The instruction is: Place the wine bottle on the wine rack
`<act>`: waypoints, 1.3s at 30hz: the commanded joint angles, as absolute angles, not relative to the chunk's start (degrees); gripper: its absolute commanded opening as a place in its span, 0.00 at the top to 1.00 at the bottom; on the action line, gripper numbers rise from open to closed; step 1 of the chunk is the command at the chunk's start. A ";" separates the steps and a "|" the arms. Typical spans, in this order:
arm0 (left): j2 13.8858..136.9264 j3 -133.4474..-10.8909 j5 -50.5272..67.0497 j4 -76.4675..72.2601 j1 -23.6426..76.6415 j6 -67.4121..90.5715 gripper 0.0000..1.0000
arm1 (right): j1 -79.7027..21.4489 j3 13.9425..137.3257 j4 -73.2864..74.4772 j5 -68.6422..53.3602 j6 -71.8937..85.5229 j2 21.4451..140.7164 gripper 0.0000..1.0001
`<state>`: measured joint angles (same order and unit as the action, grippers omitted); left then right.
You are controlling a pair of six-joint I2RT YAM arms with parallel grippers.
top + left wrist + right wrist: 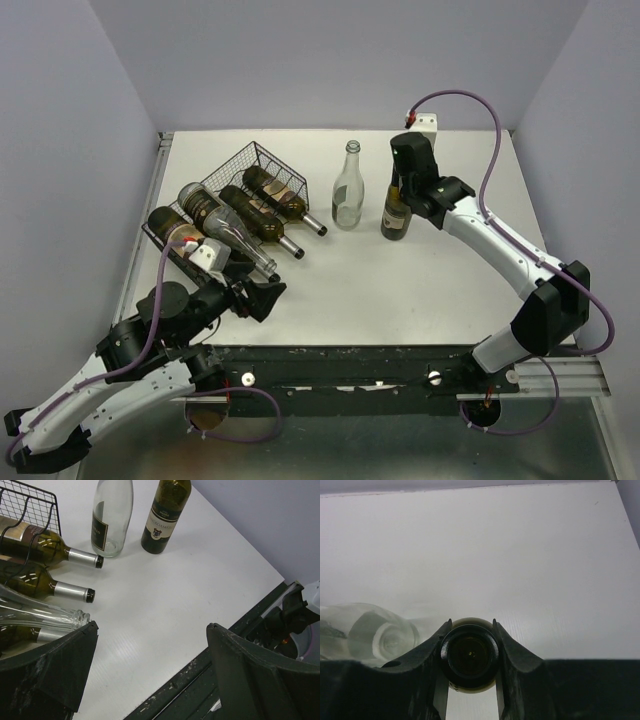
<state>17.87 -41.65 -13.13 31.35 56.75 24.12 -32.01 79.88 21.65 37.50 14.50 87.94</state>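
A dark green wine bottle (395, 218) with a pale label stands upright at the table's back right. My right gripper (399, 183) comes in from the side and is shut on its neck. In the right wrist view both fingers (432, 652) press the sides of the bottle's mouth (470, 653). The black wire wine rack (262, 160) sits at the left with several bottles lying in it, necks pointing right. My left gripper (262, 297) rests open by the rack's near end with nothing between its fingers (65, 665). The left wrist view also shows the dark wine bottle (162, 522) and the rack (30, 502).
A clear empty bottle (347, 190) stands upright just left of the gripped one, also seen as the clear bottle (111, 520) from the left wrist. The necks of the racked bottles (75, 592) stick out over the white table (400, 290). The table's front edge (200, 675) lies below my left gripper.
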 commanded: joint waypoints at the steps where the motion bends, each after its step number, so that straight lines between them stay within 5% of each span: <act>1: 19.60 -41.92 -10.46 29.71 56.87 21.01 0.01 | -31.64 80.42 22.32 34.37 13.80 85.26 0.99; 16: 37.08 -42.36 -0.09 14.34 56.95 18.98 0.01 | -31.64 87.89 43.68 2.92 21.53 70.06 0.99; 39: 49.66 -40.17 6.41 0.27 58.45 16.70 0.01 | -31.64 84.11 37.80 -26.70 31.03 63.02 0.99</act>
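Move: The wine bottle stands upright on the table, its neck already between the right fingers, its middle about 11 cm below that hand. The open left gripper it is bound for lies roughly 28 cm back and 29 cm left, about level. The standing clear bottle is some 13 cm left of the right hand and 2 cm farther out. From the left hand the wine bottle is about 28 cm ahead and 28 cm right; the wine rack's middle is about 25 cm ahead, 12 cm left. Keeping its grip on the wine bottle's neck, the right hand draws it back about 19 cm, lifting 9 cm and going 8 cm left towards the left gripper, while the wrist turns counter-clockwise some 40 degrees and rolls its left side up. The left hand, fingers still wide open, goes about 13 cm right to meet the bottle, turning slightly clockwise; no touch there can be made out. ##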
